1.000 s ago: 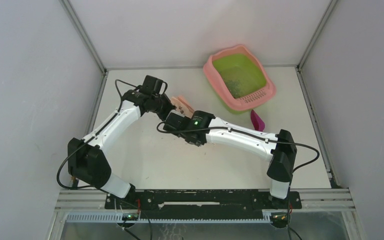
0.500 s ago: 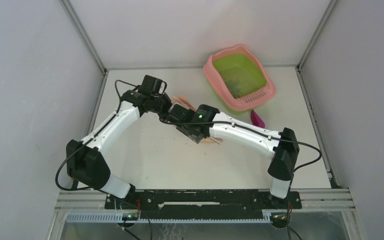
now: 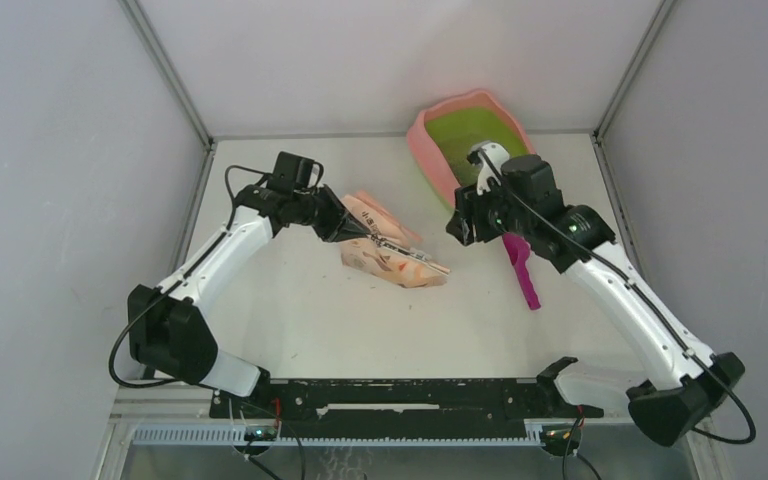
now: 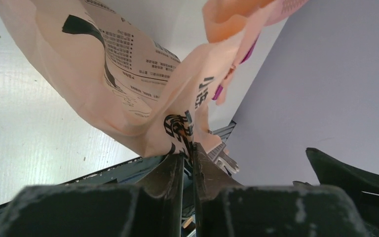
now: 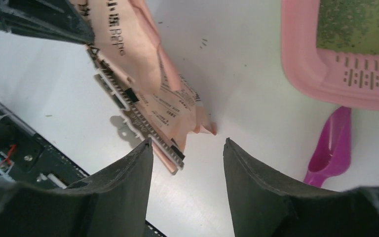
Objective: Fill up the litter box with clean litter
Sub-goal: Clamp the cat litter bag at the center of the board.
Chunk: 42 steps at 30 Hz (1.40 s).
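The litter box (image 3: pixel 430 150) stands at the back right, its pink rim and lime-green basin partly hidden by my right arm. Greyish litter (image 5: pixel 355 24) speckles the basin beside the perforated pink grid (image 5: pixel 365 76). A peach-pink printed bag (image 3: pixel 392 258) sags onto the table at centre. My left gripper (image 3: pixel 345 228) is pinched on the bag's upper edge (image 4: pixel 182 126), with the jaws nearly touching around the fold (image 4: pixel 188 155). My right gripper (image 3: pixel 457 228) hovers between bag and box. It is open (image 5: pixel 187 143), with nothing held between the fingers.
A magenta scoop (image 3: pixel 522 268) lies on the table below the litter box, under my right forearm. The bag's toothed closing strip (image 5: pixel 138 121) reaches toward my right gripper's left finger. Grey walls close in the back and both sides.
My right gripper has let go of the bag, opened, and swung right and back toward the litter box. The bag has slumped onto the table, still held by the left gripper.
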{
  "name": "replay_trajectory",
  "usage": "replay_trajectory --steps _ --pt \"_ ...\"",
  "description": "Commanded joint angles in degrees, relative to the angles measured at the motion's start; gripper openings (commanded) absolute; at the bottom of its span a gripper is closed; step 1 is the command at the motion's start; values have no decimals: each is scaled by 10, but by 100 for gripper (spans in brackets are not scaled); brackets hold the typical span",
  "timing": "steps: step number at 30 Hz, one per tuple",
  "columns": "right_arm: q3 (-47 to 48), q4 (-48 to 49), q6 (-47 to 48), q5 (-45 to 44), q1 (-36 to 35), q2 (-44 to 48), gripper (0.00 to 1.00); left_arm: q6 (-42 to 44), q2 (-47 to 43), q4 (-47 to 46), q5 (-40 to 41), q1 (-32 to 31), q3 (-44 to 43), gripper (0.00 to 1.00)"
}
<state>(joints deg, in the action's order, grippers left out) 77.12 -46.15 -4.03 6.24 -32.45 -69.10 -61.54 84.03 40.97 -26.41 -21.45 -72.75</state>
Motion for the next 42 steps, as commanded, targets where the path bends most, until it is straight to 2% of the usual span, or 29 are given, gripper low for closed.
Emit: replay_trajectory --steps 1,8,11,14,16,23,26,30,33,42 --pt "-67 75 -40 103 23 41 61 0 -22 -40 -52 5 -7 15" --pt "-197 164 -100 194 93 108 60 9 -17 -47 -50 9 12 15" --pt "-200 165 -95 224 106 119 61 12 -20 -53 -50 11 25 15" --pt "-178 139 -74 215 90 118 61 15 -22 -55 -49 15 32 15" --pt "-159 121 -51 185 54 113 61 18 -22 -54 -49 16 35 15" --pt "-88 73 77 -1 -148 58 61 25 -21 -54 -50 21 36 15" --pt "-60 64 122 -70 -203 15 61 27 -20 -53 -52 25 35 15" --pt "-24 65 156 -166 -217 -44 61 29 -19 -54 -53 29 34 15" --pt "-3 69 181 -189 -213 -78 60 29 -21 -57 -53 32 35 14" --pt "35 74 194 -129 -204 -136 59 29 -19 -60 -57 39 35 14"
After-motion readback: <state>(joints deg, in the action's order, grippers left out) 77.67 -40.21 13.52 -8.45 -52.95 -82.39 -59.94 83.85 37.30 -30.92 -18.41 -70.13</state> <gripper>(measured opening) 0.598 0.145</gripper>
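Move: The clamp lies across the bag mouth with its middle roughly 11 cm to the right hand's left, 1 cm back and 9 cm below. The cat litter bag hangs beneath it, some 15 cm left and 3 cm ahead of that hand. The purple scoop is about 13 cm to its right and level with it, and the litter box some 20 cm ahead and 4 cm right. From the left hand the clamp's middle is about 9 cm right and 4 cm back. Downward first, about 6 cm with a slight draw back, the open right hand then rises a little as it swings left, and finally comes forward and sinks again over the clamp, ending some 8 cm left of its start. On the way it yaws some 20 degrees counter-clockwise and its left side dips, fingers staying open. The left hand keeps its pinch on the bag mouth by the clamp's end, staying nearly in place. ##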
